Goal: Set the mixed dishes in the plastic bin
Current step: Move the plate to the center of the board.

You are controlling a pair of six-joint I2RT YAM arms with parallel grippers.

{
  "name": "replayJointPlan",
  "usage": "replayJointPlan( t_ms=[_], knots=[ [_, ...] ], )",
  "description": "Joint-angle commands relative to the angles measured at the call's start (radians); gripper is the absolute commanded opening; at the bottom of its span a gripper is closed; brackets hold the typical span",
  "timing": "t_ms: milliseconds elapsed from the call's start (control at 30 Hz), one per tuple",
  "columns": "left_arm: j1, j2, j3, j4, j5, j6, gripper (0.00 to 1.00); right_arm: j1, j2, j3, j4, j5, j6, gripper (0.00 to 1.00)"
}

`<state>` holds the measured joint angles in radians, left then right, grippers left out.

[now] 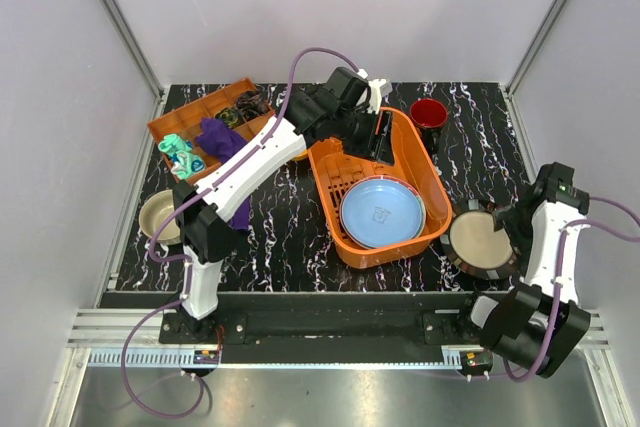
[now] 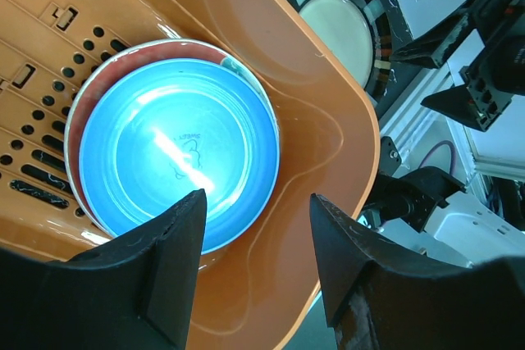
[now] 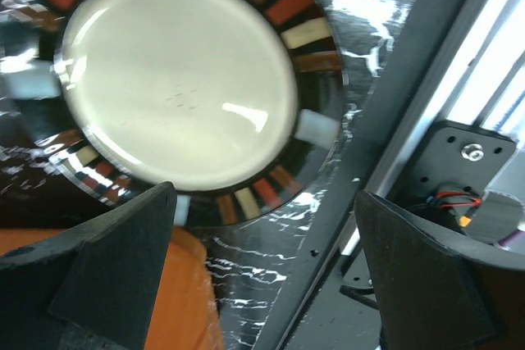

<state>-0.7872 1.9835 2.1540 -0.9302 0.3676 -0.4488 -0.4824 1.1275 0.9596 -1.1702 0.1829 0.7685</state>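
Observation:
The orange plastic bin [image 1: 424, 169] stands mid-table. Inside it a light blue plate [image 1: 382, 212] lies on a red-rimmed plate [image 2: 78, 129]. My left gripper [image 1: 381, 139] hovers over the bin's far end, open and empty; in its wrist view the left gripper [image 2: 256, 227] frames the bin wall [image 2: 320, 120] beside the blue plate [image 2: 176, 161]. A dark striped-rim plate [image 1: 482, 239] lies on the table right of the bin. My right gripper [image 1: 506, 219] is at that plate's right edge, open. In the right wrist view, the right gripper [image 3: 267, 235] is empty, just near of the striped plate [image 3: 180, 79].
A red mug [image 1: 428, 113] stands behind the bin's far right corner. A beige bowl [image 1: 162, 217] sits at the left edge. A brown-orange compartment tray [image 1: 195, 110] at the back left holds a purple cloth [image 1: 220, 137] and a teal toy [image 1: 182, 155].

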Motion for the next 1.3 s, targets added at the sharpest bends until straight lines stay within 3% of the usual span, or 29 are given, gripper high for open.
replayJointPlan(
  t_ms=[0, 300, 733, 1267],
  knots=[
    [0.0, -0.028, 0.014, 0.011, 0.047, -0.013, 0.57, -0.022, -0.008, -0.013, 0.032, 0.062, -0.012, 1.0],
    [-0.001, -0.04, -0.005, 0.011, 0.042, -0.019, 0.56, -0.048, 0.126, -0.039, 0.089, 0.069, 0.008, 1.0],
    [0.0, -0.048, -0.022, 0.007, 0.027, -0.021, 0.56, -0.055, 0.273, -0.045, 0.168, 0.199, 0.023, 1.0],
    [0.005, -0.063, -0.048, -0.001, 0.013, -0.014, 0.56, -0.059, 0.313, -0.13, 0.287, 0.188, 0.049, 1.0]
  ],
)
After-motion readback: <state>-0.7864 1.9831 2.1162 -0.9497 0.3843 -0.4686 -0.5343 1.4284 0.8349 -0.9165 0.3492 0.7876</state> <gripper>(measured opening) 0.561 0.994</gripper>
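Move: Ahead and to the left of the open right hand lies the cream plate with the brown rim, its middle about 6 cm forward, 5 cm left and some 11 cm below. The orange bin stands beyond it, roughly 16 cm ahead and 31 cm left of the hand; the red cup is some 33 cm ahead and 20 cm left. From the left hand, the cream plate lies about 27 cm right, 7 cm back and 26 cm below. Sinking about 8 cm, the right hand also slides some 4 cm to its right, out from over the cream plate towards the rim on its right, near side, then finishes straight down. The wrist tips about 13 degrees so the fingertips swing back towards the base; the fingers stay wide open, coming to either side of the rim, with no contact to be made out. ##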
